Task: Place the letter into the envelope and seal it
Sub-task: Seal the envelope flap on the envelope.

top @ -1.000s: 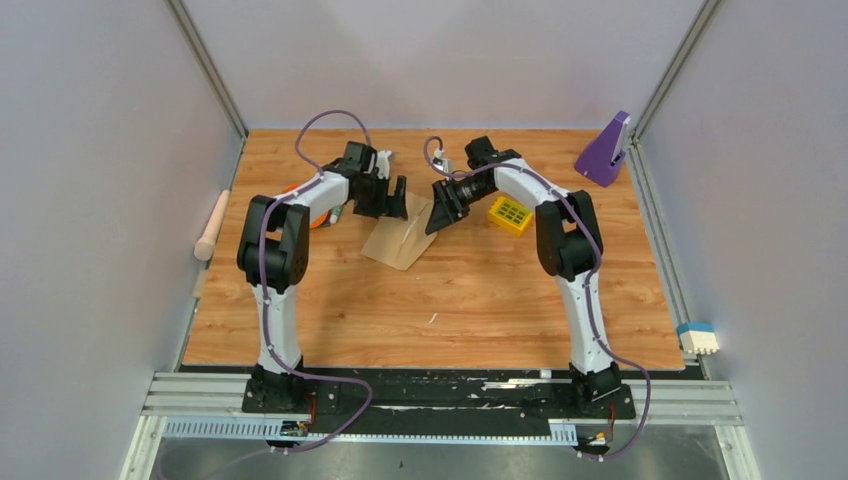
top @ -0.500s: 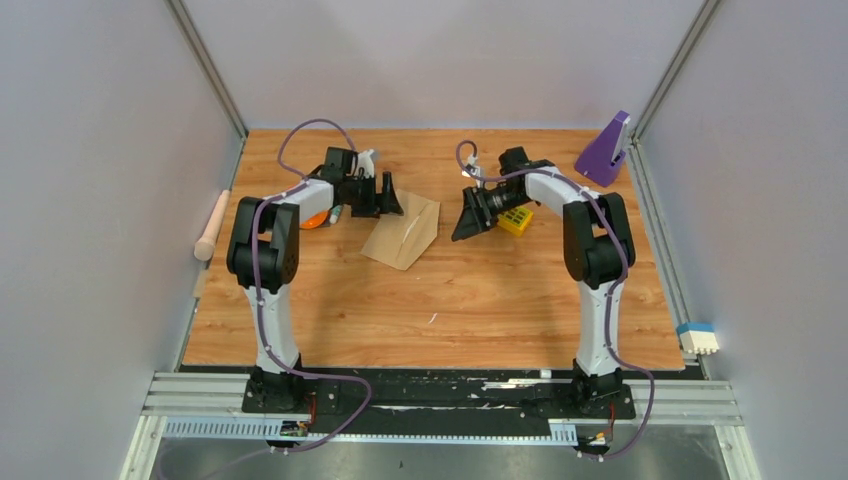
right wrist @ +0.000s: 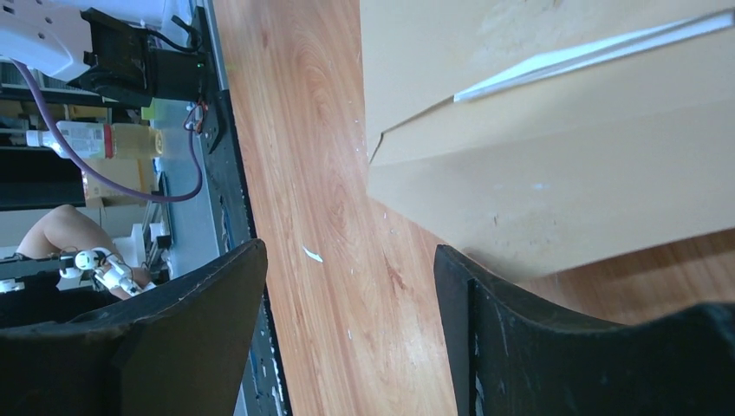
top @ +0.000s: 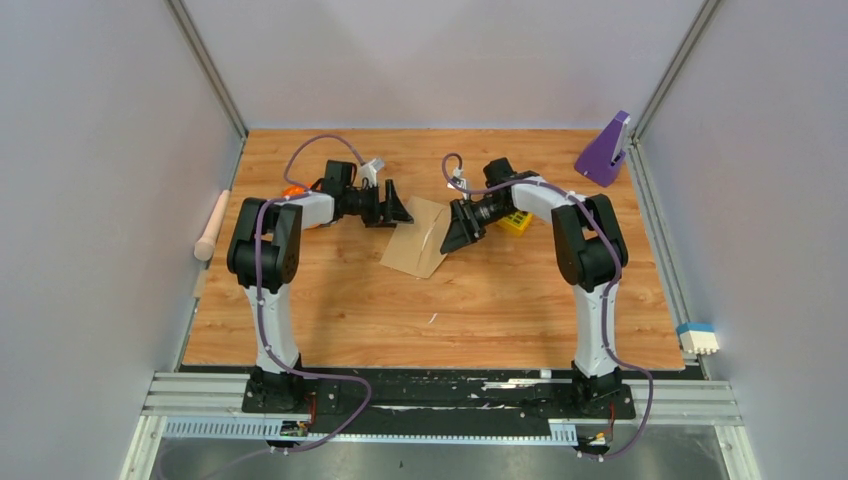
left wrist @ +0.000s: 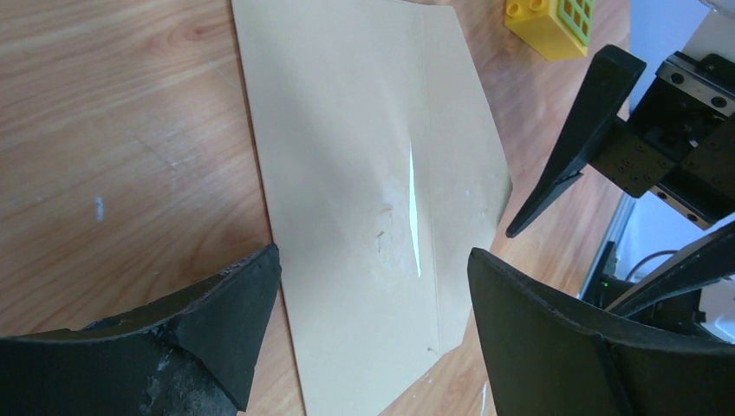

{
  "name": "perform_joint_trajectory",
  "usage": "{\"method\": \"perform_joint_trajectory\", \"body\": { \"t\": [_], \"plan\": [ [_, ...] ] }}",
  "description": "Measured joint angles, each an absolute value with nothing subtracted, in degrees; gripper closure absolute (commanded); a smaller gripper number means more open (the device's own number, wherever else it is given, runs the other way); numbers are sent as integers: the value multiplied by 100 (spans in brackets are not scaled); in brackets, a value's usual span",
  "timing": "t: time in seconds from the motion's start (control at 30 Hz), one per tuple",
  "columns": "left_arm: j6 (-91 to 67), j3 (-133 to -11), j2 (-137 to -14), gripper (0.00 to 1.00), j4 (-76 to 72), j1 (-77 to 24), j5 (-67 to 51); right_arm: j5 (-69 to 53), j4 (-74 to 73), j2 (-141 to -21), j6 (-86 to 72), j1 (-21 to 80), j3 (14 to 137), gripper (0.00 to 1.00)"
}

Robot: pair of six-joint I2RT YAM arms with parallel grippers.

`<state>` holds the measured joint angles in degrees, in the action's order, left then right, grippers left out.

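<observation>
The tan envelope (top: 420, 240) lies flat on the table between my two grippers. In the left wrist view the envelope (left wrist: 355, 173) fills the middle, and a thin white sliver of the letter (left wrist: 413, 217) shows along its flap seam. The same white edge of the letter (right wrist: 589, 54) pokes out of the envelope (right wrist: 563, 147) in the right wrist view. My left gripper (top: 393, 208) is open at the envelope's far left corner, jaws straddling it (left wrist: 373, 256). My right gripper (top: 457, 228) is open at the right edge, with only bare table between its fingers (right wrist: 348, 251).
A yellow block (top: 516, 221) sits just right of the right gripper. A purple stand (top: 605, 150) is at the far right corner. A wooden roller (top: 212, 225) lies off the left edge, an orange item (top: 293, 190) behind the left arm, and a blue-white block (top: 697, 338) outside on the right.
Both grippers pulled apart from over the envelope, then the right one came back to its right edge. The envelope has shifted slightly to the right. The left gripper has narrowed a little.
</observation>
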<state>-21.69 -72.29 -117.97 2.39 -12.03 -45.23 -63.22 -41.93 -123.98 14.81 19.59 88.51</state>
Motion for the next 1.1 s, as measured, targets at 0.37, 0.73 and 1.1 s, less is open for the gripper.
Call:
{"method": "perform_joint_trajectory", "body": {
  "t": [0.37,0.73,1.1],
  "plan": [
    [-2464,-6928,-11797,11,-259,-1203,-4923,-6475,-3990,-12429,1210,1946,8997,28],
    [-2751,-6646,-11797,14,-729,-1201,-5168,-5902,-3955,-11688,1208,1275,8534,29],
    [-2952,-6525,-11797,13,-998,-1201,-5251,-5642,-3964,-12001,1201,1284,8381,29]
  ]
}}
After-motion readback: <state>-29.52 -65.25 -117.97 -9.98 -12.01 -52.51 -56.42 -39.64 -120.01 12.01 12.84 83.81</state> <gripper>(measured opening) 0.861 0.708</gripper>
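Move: The flap to be sealed lies low by my right hand, about 2 cm to its left and 2 cm ahead, some 4 cm below. The envelope's middle is about 7 cm left and 3 cm ahead of that hand, and the yellow box about 15 cm right and 7 cm ahead. From my left hand, the envelope's middle is roughly 4 cm right and 5 cm back, its flap about 8 cm right and 5 cm back, both some 4 cm below. I draw my right hand off the flap side: after creeping a little up and forward, it arcs up and about 6 cm to the right, a few centimetres forward, then sinks some 3 cm beside the envelope, turning about 10 degrees clockwise, fingers staying open. Meanwhile my left hand, still open with its lower finger at the envelope's left edge, eases about 2 cm back and slightly right, rolling its left side down. ##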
